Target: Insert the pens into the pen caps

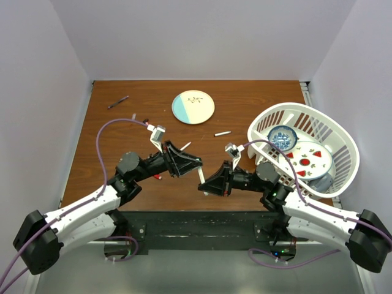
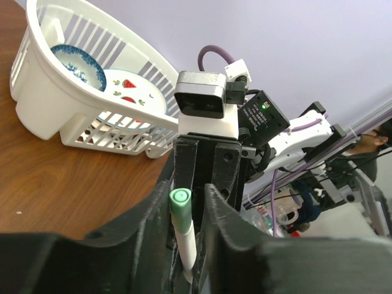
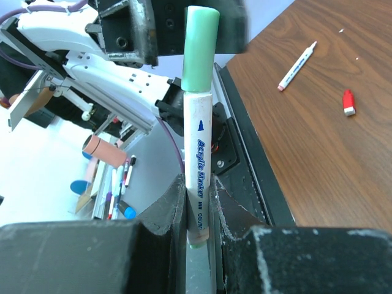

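My right gripper (image 3: 199, 193) is shut on a white pen (image 3: 199, 153) and holds it upright between the two arms (image 1: 201, 181). A green pen cap (image 3: 200, 49) sits on the pen's upper end. My left gripper (image 2: 187, 191) stands open around that green cap (image 2: 180, 205). The cap lies against one finger, with a gap to the other finger (image 2: 223, 208). More pens lie on the table: a dark purple one (image 1: 118, 102) at the far left and white ones (image 1: 222, 133) (image 1: 185, 146). A red cap (image 3: 348, 102) lies loose near a white pen (image 3: 297, 65).
A round pale plate (image 1: 193, 106) lies at the back middle. A white basket (image 1: 343, 131) at the right holds a blue bowl (image 1: 282, 137) and a plate with red marks (image 1: 309, 160). Small caps (image 1: 133, 116) lie at the left.
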You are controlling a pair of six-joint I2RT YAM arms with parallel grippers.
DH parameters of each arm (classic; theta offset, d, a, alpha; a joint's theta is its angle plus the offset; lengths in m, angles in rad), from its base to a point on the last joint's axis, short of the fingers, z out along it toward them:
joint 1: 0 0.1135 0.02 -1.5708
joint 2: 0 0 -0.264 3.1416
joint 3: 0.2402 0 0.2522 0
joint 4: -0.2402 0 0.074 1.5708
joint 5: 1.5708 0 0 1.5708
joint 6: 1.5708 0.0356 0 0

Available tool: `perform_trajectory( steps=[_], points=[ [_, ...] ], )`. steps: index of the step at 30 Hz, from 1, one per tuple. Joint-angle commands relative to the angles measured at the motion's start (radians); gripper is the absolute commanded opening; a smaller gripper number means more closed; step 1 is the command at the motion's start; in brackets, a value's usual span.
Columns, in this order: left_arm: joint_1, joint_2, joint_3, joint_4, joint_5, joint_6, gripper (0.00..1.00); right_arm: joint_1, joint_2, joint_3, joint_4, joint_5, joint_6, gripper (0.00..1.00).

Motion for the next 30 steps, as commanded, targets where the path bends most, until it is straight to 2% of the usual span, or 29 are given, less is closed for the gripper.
perform_trajectory(
  steps=[1, 2, 4, 8, 11, 13, 18, 25, 30],
  points=[
    [0.0, 0.012, 0.026, 0.095, 0.045, 0.011, 0.25, 0.004, 0.005, -0.001, 0.034, -0.025, 0.003, 0.0],
    [0.0, 0.015, 0.02, 0.112, 0.062, 0.004, 0.12, 0.004, 0.006, 0.0, 0.044, -0.027, 0.005, 0.0],
    [-0.002, 0.029, 0.003, 0.132, 0.085, -0.015, 0.0, 0.006, 0.009, 0.01, 0.057, -0.024, 0.009, 0.0],
    [-0.002, 0.035, -0.082, 0.274, 0.146, -0.163, 0.0, 0.006, -0.017, 0.033, 0.069, 0.068, 0.006, 0.0],
    [-0.006, 0.007, -0.164, 0.332, 0.133, -0.225, 0.0, 0.006, -0.055, 0.077, 0.014, 0.151, -0.064, 0.0],
    [-0.011, -0.029, -0.215, 0.334, 0.108, -0.231, 0.0, 0.006, -0.055, 0.138, -0.02, 0.165, -0.113, 0.0],
    [-0.016, -0.072, -0.261, 0.25, 0.067, -0.209, 0.0, 0.004, 0.031, 0.299, -0.245, 0.193, -0.216, 0.0],
    [-0.037, -0.059, -0.344, 0.305, 0.022, -0.258, 0.0, 0.006, 0.083, 0.382, -0.324, 0.26, -0.31, 0.0],
    [-0.048, -0.025, -0.327, 0.227, -0.008, -0.231, 0.0, 0.004, 0.124, 0.461, -0.431, 0.331, -0.386, 0.0]
  ],
)
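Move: The green cap already sits on the upper end of the pen held by the right hand. It lies practically between the left hand's open fingertips, about 1 cm back, to the right and below. From the right hand it is some 6 cm ahead, 1 cm left and 5 cm up. On the table, roughly 20 cm below the left hand, a red cap lies about 8 cm ahead and 20 cm left, and a white pen some 24 cm ahead and 7 cm left. Almost in place, the left hand first shuts its fingers and pinches the green cap. It then keeps that hold while going about 3.5 cm left, dipping some 3.5 cm near the end, its fingertips tilting up. The right hand keeps its grip on the pen's lower part and goes a little forward, down and left, its fingertips tipping down about 20 degrees. ##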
